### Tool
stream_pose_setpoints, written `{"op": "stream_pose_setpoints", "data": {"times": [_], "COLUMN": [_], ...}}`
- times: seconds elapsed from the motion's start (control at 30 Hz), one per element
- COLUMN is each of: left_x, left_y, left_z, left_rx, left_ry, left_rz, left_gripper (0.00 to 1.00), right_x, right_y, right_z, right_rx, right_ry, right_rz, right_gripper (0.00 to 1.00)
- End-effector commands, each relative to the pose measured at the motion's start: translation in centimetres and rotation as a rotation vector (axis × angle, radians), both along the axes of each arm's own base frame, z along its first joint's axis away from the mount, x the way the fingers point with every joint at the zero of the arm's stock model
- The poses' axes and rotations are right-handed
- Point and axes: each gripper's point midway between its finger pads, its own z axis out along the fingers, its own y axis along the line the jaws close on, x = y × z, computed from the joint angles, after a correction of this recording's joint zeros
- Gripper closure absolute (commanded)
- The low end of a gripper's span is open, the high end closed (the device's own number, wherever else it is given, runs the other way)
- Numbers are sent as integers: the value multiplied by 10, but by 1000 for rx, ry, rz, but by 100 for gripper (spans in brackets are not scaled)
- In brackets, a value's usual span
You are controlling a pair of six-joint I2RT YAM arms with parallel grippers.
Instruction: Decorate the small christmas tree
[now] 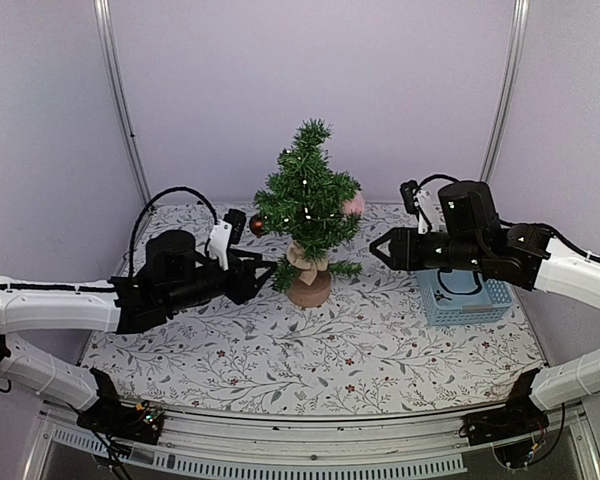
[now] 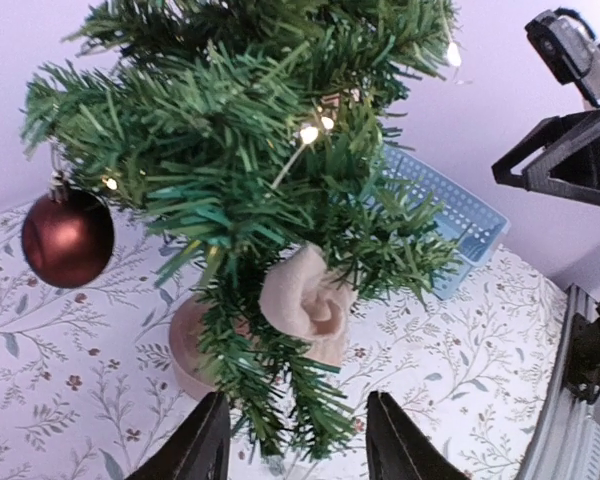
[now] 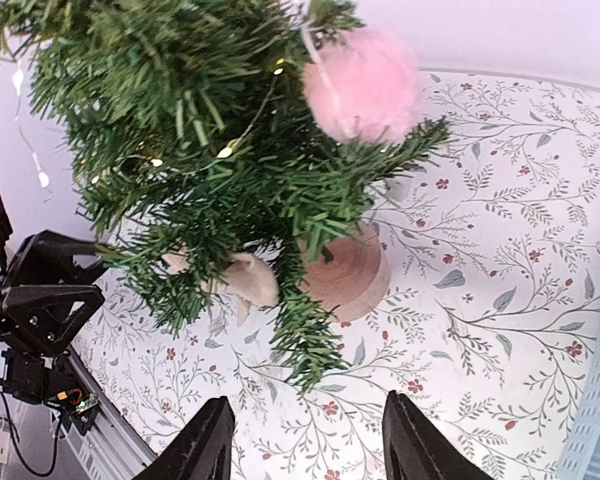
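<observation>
The small christmas tree (image 1: 308, 205) stands on its round wooden base (image 1: 310, 290) at the middle of the table, with lit fairy lights and a beige bow (image 1: 307, 258) on the trunk. A dark red bauble (image 2: 67, 238) hangs on its left side. A fluffy pink ball (image 3: 360, 85) hangs on its right side. My left gripper (image 1: 265, 270) is open just left of the base. In the left wrist view a low branch tip (image 2: 305, 400) lies loosely between the fingers, unpinched. My right gripper (image 1: 378, 248) is open to the right of the tree, apart from it, with nothing between its fingers.
A light blue slotted basket (image 1: 465, 298) sits on the floral tablecloth (image 1: 280, 360) at the right, under my right arm. Pale walls and two metal posts (image 1: 120, 100) close in the back of the table.
</observation>
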Motion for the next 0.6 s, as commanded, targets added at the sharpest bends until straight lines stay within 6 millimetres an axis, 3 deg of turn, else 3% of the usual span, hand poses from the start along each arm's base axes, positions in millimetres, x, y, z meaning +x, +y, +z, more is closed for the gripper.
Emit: {"op": "stream_pose_setpoints", "data": {"times": [0.0,0.07,0.1,0.2,0.57], "left_x": [-14,-13,-10,-9,31], "left_y": [-32,-40,-45,-60,-73], "left_z": [27,25,22,15,-11], "left_rx": [-32,-16,1,44,131], "left_ry": [-115,-132,-127,-138,-95], "left_rz": [-139,-144,-145,-166,-19], "left_gripper": [72,84,86,86,85], "right_x": [0,1,1,2,4], "right_y": [-15,-18,-19,-21,-27], "right_z": [-5,-6,-6,-7,-8], "right_rx": [0,-6,-7,-9,-7], "right_ry": [25,24,25,26,26], "right_rz": [-24,-30,-32,-40,-66], "right_gripper": [46,46,46,46,47]}}
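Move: The beige bow low on the tree is about 7 cm right of the left hand, 6 cm ahead and 3 cm lower. On the way, a low drooping branch tip is about 4 cm ahead, 4 cm right and 4 cm down; the wooden base is some 8 cm ahead, 9 cm right and 15 cm below. The red ball hangs about 14 cm ahead, 1 cm left, at hand height. From the right hand the bow is about 15 cm left, 3 cm ahead and 6 cm lower. Shut the left gripper's half-open fingers nearly all the way right at the start, and bring it about 7 cm to the right across the front of the low branches, then ease it forward so the closed tips come up close to the bow, turning the wrist only slightly. Let the right hand drift some 2 cm right, away from the tree, fingers still open. ##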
